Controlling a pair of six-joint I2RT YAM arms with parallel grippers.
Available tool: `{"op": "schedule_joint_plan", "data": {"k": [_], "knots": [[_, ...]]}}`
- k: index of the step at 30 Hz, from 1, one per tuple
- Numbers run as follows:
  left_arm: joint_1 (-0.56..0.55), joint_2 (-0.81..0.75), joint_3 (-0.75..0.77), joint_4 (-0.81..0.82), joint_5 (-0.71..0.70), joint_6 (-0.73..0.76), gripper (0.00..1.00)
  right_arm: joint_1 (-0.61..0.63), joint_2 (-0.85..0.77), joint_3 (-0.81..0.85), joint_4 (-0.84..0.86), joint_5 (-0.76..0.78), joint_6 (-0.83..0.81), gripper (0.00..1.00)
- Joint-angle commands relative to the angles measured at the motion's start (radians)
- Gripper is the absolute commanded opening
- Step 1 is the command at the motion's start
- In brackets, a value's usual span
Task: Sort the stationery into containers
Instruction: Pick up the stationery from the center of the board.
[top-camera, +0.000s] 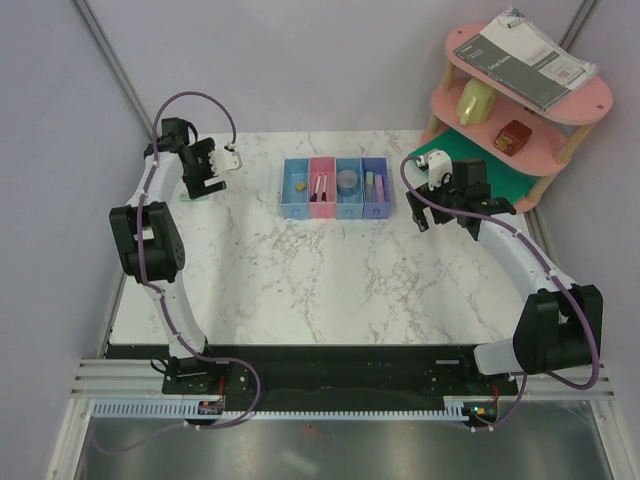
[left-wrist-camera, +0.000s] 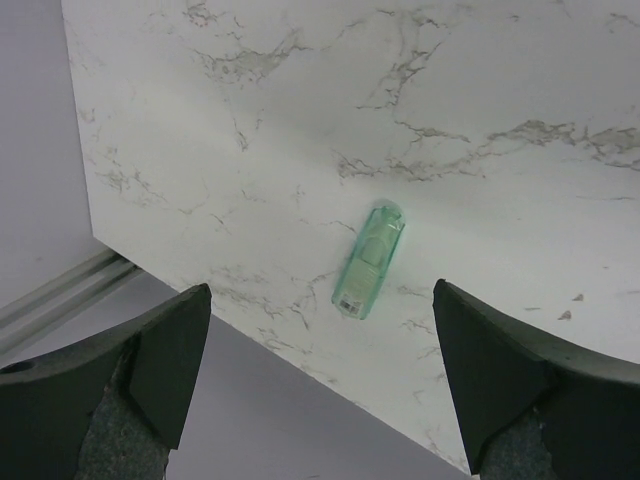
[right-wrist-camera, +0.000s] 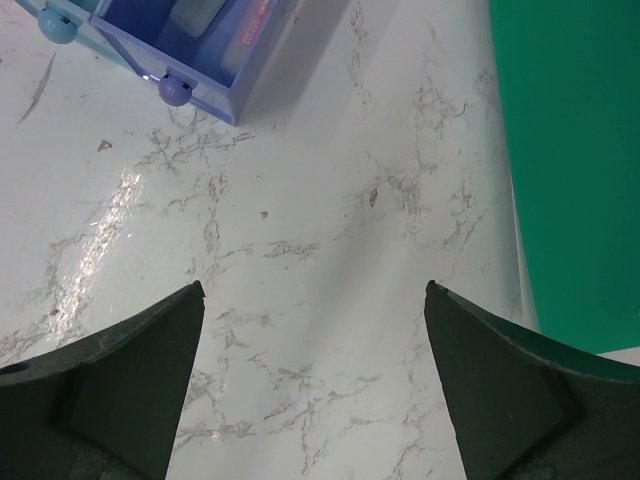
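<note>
A short, translucent pale green correction tape lies flat on the marble table, close to its left edge. My left gripper hangs open just above it, empty, with the correction tape slightly ahead of the fingertips. In the top view that correction tape shows only as a green sliver under the left gripper. The containers sit at the table's back middle, holding a gold clip, pens, a grey roll and markers. My right gripper is open and empty over bare marble, right of the purple-blue tray.
A green mat lies on the table right of my right gripper. A pink tiered shelf stands at the back right with a grey notebook on top. The table's left edge runs just under my left fingers.
</note>
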Motion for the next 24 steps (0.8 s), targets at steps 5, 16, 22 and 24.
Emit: {"op": "schedule_joint_plan", "data": {"k": [5,16,22,24], "knots": [[0.039,0.137,0.146,-0.052,-0.044,0.282,0.99,-0.004,-0.021,0.003,-0.013,-0.024,0.003,0.98],[0.045,0.255,0.291,-0.299,-0.090,0.284,0.98,-0.011,0.002,0.043,-0.030,-0.041,0.022,0.98],[0.044,0.296,0.290,-0.335,-0.122,0.264,0.97,-0.011,-0.003,0.064,-0.048,-0.044,0.029,0.98],[0.045,0.321,0.313,-0.318,-0.131,0.243,0.96,-0.012,-0.009,0.064,-0.054,-0.049,0.032,0.98]]}}
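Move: The green stationery piece lies on the table about 6 cm to the left gripper's left, 3 cm ahead and some 16 cm below. From that gripper, the box's light-blue end compartment with the small yellow thing is roughly 25 cm right and 5 cm ahead; the pink pen compartment is 34 cm right, equally far ahead. From the right gripper, the green piece is some 70 cm left, 13 cm ahead and 19 cm below. Bring the left gripper down about 7 cm towards the green stationery piece while sliding it some 4 cm left; let it drift forward 3 cm at first, then draw it back to slightly behind where it began. Tip the fingers roughly 15 degrees steeper towards the table on the way and keep them wide open, still clear above the piece. ##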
